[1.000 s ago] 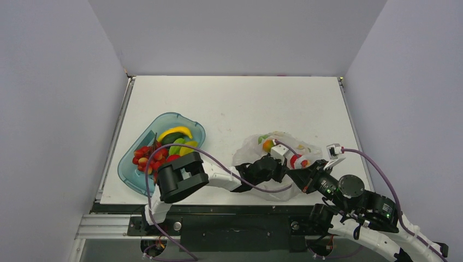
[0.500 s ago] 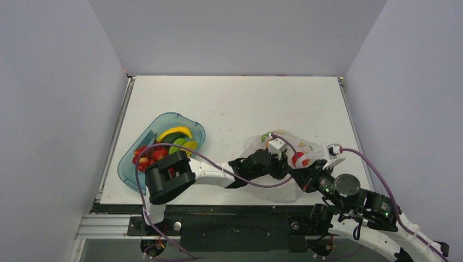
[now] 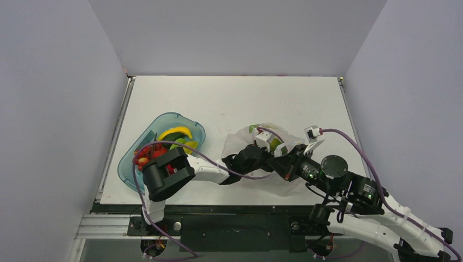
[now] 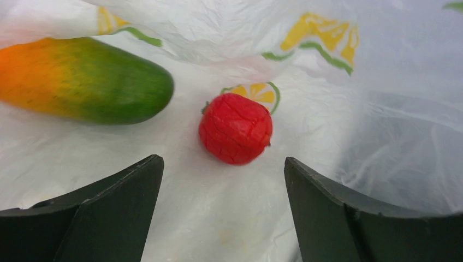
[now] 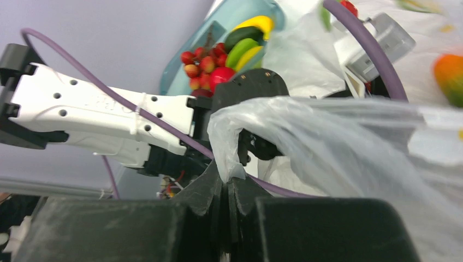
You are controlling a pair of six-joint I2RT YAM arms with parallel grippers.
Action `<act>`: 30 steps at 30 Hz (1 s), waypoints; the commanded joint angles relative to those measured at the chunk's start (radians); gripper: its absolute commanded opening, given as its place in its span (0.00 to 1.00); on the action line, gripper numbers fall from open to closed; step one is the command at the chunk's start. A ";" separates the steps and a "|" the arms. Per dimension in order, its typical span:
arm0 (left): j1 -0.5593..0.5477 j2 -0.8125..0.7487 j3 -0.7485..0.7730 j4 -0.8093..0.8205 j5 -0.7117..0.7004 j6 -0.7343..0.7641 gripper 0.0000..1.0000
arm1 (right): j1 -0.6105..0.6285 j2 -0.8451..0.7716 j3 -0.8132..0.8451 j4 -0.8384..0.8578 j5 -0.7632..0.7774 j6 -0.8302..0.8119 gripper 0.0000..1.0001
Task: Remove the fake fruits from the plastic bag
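The plastic bag (image 3: 238,144) lies crumpled at the table's front middle. My left gripper (image 4: 224,168) is inside it, open, with nothing between its fingers. A red round fruit (image 4: 236,128) rests on the bag's floor just beyond the fingertips. An orange-green mango (image 4: 87,79) lies to its left. My right gripper (image 5: 228,183) is shut on a fold of the bag's edge (image 5: 256,125) and holds it up. In the top view the right gripper (image 3: 286,164) sits over the bag's middle. The mango (image 5: 450,76) shows through the film.
A teal oval tray (image 3: 165,116) at the left holds a yellow banana (image 3: 174,132), green pieces and a cluster of red berries (image 3: 144,155). The left arm (image 3: 207,172) reaches across from beside the tray to the bag. Purple cables loop over both arms.
My left gripper has opened wide and drawn back a little to the left. The right arm has moved left with the bag's edge, and the bag has shifted left.
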 commanded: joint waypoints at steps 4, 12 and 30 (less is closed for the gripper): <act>-0.002 -0.212 -0.152 0.016 0.002 0.016 0.95 | 0.004 0.126 0.056 0.245 -0.171 -0.056 0.00; -0.049 -0.116 -0.055 -0.081 0.026 0.111 0.97 | 0.003 0.004 -0.064 0.240 -0.151 0.004 0.00; -0.078 0.095 0.125 -0.059 -0.128 0.142 0.97 | 0.005 -0.108 -0.115 0.150 -0.078 0.053 0.00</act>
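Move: The red fruit lies in the open bag about 3 cm farther out than the left hand, 5 cm to its right and 7 cm below it. The mango lies some 10 cm ahead of the left hand and 2 cm to its left, at about the same height as the fruit. From the right hand, shut on the plastic high above, the red fruit is roughly 13 cm ahead, 5 cm to the right and 25 cm down. The red fruit is approached from above: the left hand first swings about 4 cm left and up a little, draws back, then sinks some 8 cm into the bag, easing right and slightly forward. Its fingers spread wide and tip about 15 degrees steeper, without closing. The right hand keeps its pinch on the bag, swinging about 4 cm left and up and mostly returning. ##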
